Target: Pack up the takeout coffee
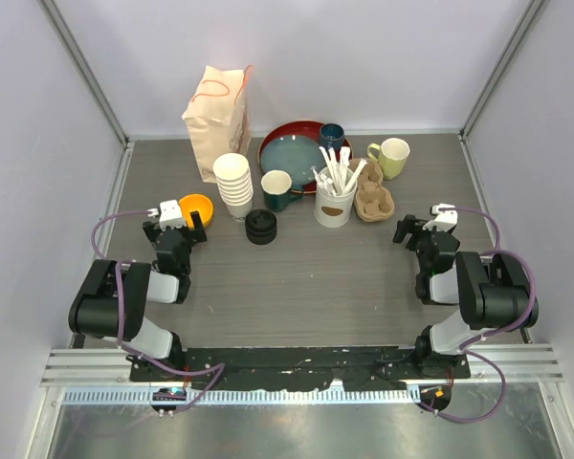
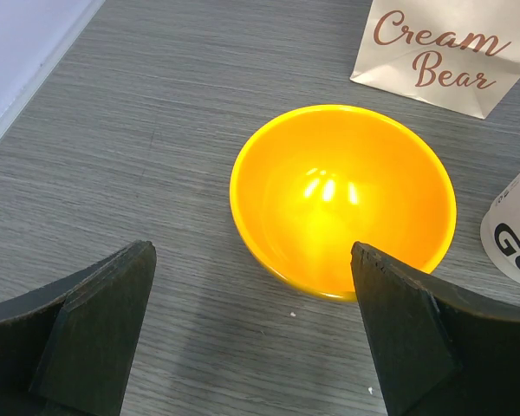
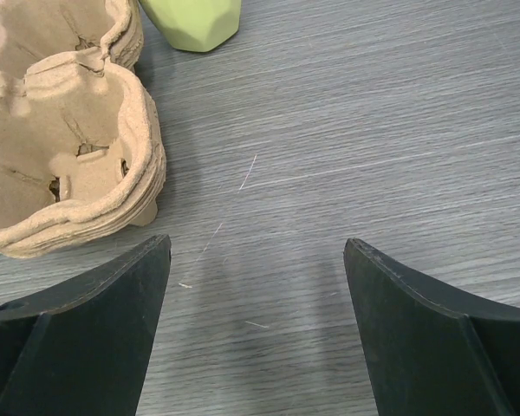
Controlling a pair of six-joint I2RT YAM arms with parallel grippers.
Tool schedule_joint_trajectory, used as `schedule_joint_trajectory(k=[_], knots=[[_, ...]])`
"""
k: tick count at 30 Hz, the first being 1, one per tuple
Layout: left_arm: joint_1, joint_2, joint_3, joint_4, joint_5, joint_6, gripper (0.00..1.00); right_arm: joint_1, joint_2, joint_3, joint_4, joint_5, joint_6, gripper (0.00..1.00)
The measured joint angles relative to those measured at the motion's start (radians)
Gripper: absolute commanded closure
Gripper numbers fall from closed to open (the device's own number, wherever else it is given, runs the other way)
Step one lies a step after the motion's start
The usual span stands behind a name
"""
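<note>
No lidded takeout coffee is in view. A stack of cream-white paper cups [image 1: 233, 182] stands left of centre, with a stack of black lids [image 1: 261, 227] just in front of it. One white cup's side [image 2: 516, 234] shows at the left wrist view's right edge. Brown pulp cup carriers [image 1: 373, 201] [image 3: 61, 147] lie stacked right of centre. My left gripper [image 1: 175, 228] [image 2: 251, 251] is open and empty, just short of an orange bowl [image 2: 342, 195]. Open and empty too, my right gripper [image 1: 426, 229] [image 3: 256, 241] hovers over bare table right of the carriers.
A "Cream Bear" paper bag [image 1: 215, 110] [image 2: 438, 48] stands at the back left. Also at the back are a red plate holding a teal plate [image 1: 295, 153], a dark teal mug [image 1: 333, 134], a second teal mug [image 1: 277, 189], a white pot of stirrers [image 1: 335, 196] and a yellow-green mug [image 1: 394, 156] [image 3: 195, 17].
</note>
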Motion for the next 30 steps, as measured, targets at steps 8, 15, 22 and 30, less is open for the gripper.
schedule_joint_trajectory(k=[8,15,22,30], knots=[[0.0,0.0,0.0,0.0,0.0,0.0,0.02,0.0,-0.052,-0.004,-0.019,0.007,0.003,0.14],[0.0,-0.06,0.032,-0.124,0.022,0.006,0.12,0.0,-0.302,0.024,-0.192,0.032,0.025,0.15],[0.021,-0.125,0.46,-0.698,0.114,0.044,0.28,0.0,-0.436,0.164,-0.406,-0.045,0.097,0.16],[0.097,-0.189,0.782,-1.256,0.373,0.05,0.38,0.0,-0.538,0.302,-0.664,-0.129,0.135,0.18]])
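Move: The left hand, open and low, has the paper cup stack about 16 cm to its right and 6 cm ahead; the orange bowl lies some 5 cm to the right and 6 cm ahead, the black lids roughly 22 cm right and 2 cm ahead. From the right hand the cup carrier sits about 14 cm left and 10 cm ahead, the straw holder 24 cm left and 4 cm ahead, the green mug 9 cm left and 17 cm ahead. After a brief rest the left hand climbs about 13 cm clear of the bowl, first pushing some 5 cm forward and late on edging right to the cup stack's side, while its fingers, holding nothing, close by about a third and the wrist tips down and turns clockwise, each some 15 degrees. The right hand rises about 16 cm almost straight up, easing a little left to the carrier's side as its fingers stay wide and empty, the wrist tilting up roughly 10 degrees and turning slightly counter-clockwise. ##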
